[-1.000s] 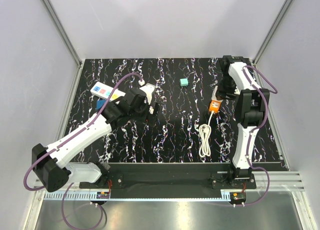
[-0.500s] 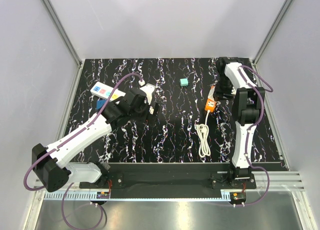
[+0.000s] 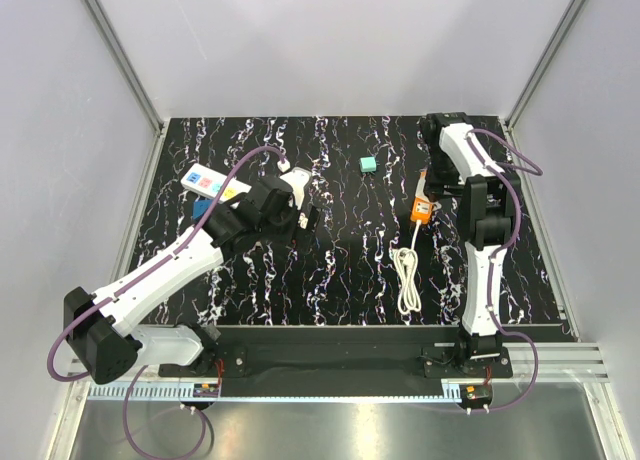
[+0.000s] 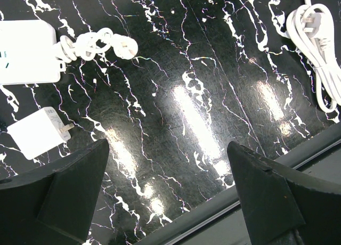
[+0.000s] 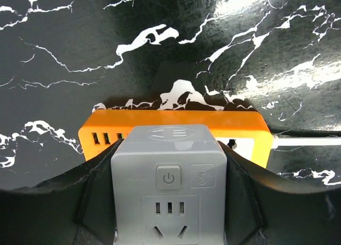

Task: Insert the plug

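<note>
The plug (image 5: 169, 181), a white cube with a power button and socket holes, is clamped between my right gripper's (image 5: 169, 207) fingers. It sits against the top of the orange power strip (image 5: 234, 129). In the top view the right gripper (image 3: 430, 183) stands over the far end of the orange strip (image 3: 424, 209) and partly hides the plug. My left gripper (image 4: 166, 149) is open and empty above the bare table; in the top view it (image 3: 305, 218) is left of centre.
A white strip with coloured buttons (image 3: 213, 183) lies at the left, its coiled cord (image 4: 98, 45) and a small white charger (image 4: 37, 132) beside it. A teal cube (image 3: 368, 164) sits at the back centre. The orange strip's white cable coil (image 3: 409, 280) lies towards the front.
My right wrist has swung back and left, and the orange strip has shifted slightly left and turned with it. The left arm has not moved.
</note>
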Action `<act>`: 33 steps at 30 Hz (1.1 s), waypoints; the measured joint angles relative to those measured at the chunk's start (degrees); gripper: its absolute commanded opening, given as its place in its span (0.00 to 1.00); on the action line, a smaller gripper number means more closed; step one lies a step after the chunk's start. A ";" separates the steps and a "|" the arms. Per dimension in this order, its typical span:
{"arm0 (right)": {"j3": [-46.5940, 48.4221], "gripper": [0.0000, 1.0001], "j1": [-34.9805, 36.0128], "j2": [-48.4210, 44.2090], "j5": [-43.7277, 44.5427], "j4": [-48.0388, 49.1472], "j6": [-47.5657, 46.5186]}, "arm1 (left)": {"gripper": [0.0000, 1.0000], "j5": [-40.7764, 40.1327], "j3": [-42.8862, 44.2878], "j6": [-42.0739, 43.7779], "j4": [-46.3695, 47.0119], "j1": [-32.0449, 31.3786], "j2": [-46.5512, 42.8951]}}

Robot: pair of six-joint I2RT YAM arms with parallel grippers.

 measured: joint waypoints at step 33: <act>-2.23 1.00 0.15 -5.88 3.43 2.89 -0.17 | 0.99 -0.50 -0.26 0.02 0.09 0.00 -0.87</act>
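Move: The right hand still grips the white plug block on the orange power strip, whose middle lies about 5 cm below that hand and 1 cm back of it, neither left nor right. The teal charger stands some 8 cm farther out and 13 cm left of this hand, and the coiled cable lies about 23 cm back and 7 cm left. From the idle left hand the strip is roughly 20 cm ahead, 31 cm to the right and 17 cm below. The right hand lets go of the white plug block, its fingers spreading from about two-thirds to fully open on either side of it while the hand eases forward and up about 2 cm each. It then keeps rising to nearly 4 cm in all and comes back by a good centimetre, the fingertips swinging forward some 5 to 10 degrees as it withdraws upward from the strip. ##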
